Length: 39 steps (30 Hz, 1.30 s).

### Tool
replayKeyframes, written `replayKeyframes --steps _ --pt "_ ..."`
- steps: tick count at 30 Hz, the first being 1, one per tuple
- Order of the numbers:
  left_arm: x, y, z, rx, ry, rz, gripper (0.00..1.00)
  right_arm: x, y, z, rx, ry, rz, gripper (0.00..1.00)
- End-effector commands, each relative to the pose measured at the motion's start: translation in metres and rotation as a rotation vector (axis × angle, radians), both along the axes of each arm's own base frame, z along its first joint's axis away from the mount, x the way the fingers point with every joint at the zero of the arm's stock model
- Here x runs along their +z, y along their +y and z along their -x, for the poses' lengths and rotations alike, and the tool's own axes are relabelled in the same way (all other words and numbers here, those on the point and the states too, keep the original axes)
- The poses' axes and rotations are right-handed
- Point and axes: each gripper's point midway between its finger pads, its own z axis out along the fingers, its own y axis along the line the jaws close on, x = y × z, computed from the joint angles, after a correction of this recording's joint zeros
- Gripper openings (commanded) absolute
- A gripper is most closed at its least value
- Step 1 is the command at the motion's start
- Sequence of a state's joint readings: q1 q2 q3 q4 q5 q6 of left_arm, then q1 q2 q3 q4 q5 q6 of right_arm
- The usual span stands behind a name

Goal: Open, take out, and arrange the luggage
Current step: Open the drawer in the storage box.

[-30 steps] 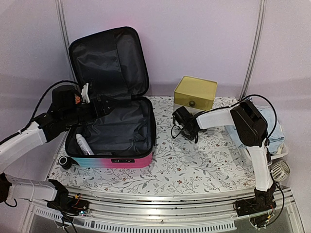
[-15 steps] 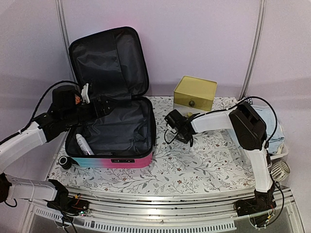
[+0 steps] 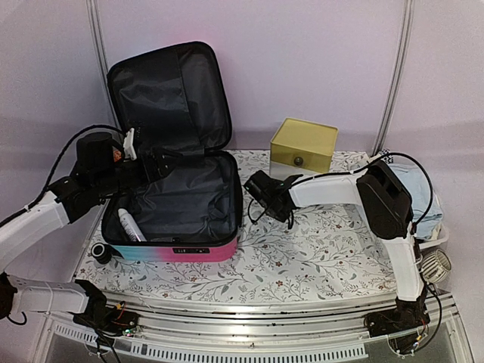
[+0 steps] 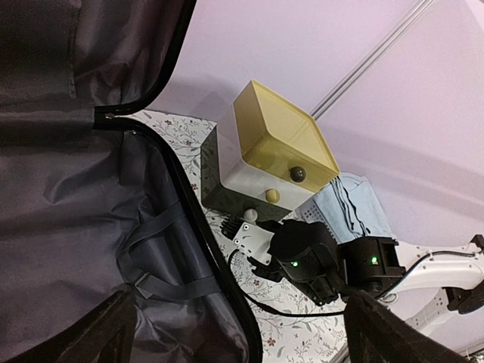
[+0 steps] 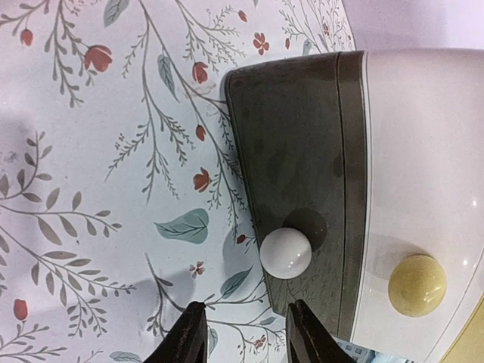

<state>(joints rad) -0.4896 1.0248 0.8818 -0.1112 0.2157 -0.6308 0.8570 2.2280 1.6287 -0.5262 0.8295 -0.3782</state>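
Observation:
The luggage (image 3: 189, 252) lies open on the left of the table, its lid (image 3: 168, 98) standing upright and the black lining showing. A white tube (image 3: 128, 224) rests along its left inner wall. My left gripper (image 3: 161, 162) hovers over the back left of the open luggage (image 4: 76, 227), jaws wide open and empty (image 4: 242, 344). My right gripper (image 3: 261, 184) sits between the luggage's right wall and the drawer box. In the right wrist view it stands open (image 5: 246, 336), just short of a white knob (image 5: 286, 252), with nothing between the fingers.
A yellow-topped drawer box (image 3: 304, 144) stands at the back; its grey bottom drawer (image 4: 219, 170) is shut. A white mesh basket (image 3: 435, 238) with blue cloth (image 3: 420, 193) sits at the right edge. A small black round object (image 3: 100, 252) lies by the luggage's front left corner.
My right gripper has slid left, away from the drawer box toward the luggage, and its jaws have come apart. The left arm has barely shifted.

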Motion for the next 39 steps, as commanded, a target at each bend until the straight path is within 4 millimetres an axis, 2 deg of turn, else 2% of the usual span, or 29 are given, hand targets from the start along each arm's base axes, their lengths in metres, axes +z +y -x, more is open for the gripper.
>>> replayKeyframes --steps 1,9,14,24,31,39 --pt "0.008 0.002 0.002 -0.004 -0.008 0.022 0.98 0.018 -0.006 0.000 -0.030 -0.059 0.026 0.39" --pt "0.008 0.001 0.004 -0.008 -0.003 0.025 0.98 0.022 -0.013 -0.003 0.036 -0.143 0.100 0.43" --pt "0.009 0.001 0.003 -0.008 -0.005 0.024 0.98 0.034 -0.012 -0.008 0.048 -0.186 0.136 0.51" --pt "0.011 -0.001 0.003 -0.018 -0.009 0.028 0.98 0.040 -0.009 -0.016 0.064 -0.212 0.190 0.63" --pt "0.017 -0.001 0.005 -0.022 -0.021 0.031 0.98 0.041 -0.017 -0.032 0.054 -0.230 0.226 0.64" --pt "0.019 0.000 0.006 -0.022 -0.028 0.032 0.98 0.060 -0.020 -0.043 0.035 -0.304 0.255 0.65"
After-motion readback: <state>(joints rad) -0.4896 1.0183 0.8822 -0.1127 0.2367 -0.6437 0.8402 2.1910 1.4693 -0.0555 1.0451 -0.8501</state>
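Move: The middle drawer's cream knob is about 6 cm ahead of the right hand, 2 cm to its right and 5 cm above. The bottom drawer's white knob lies about 5 cm ahead, 2 cm right and 2 cm below, the top drawer's dark knob roughly 7 cm ahead, 2 cm right and 11 cm above. From the left hand the cream knob is some 18 cm ahead, 28 cm right and 20 cm lower. The right hand, after a small dip, rises and reaches forward about 5 cm towards the cream knob, fingers opening wider. ##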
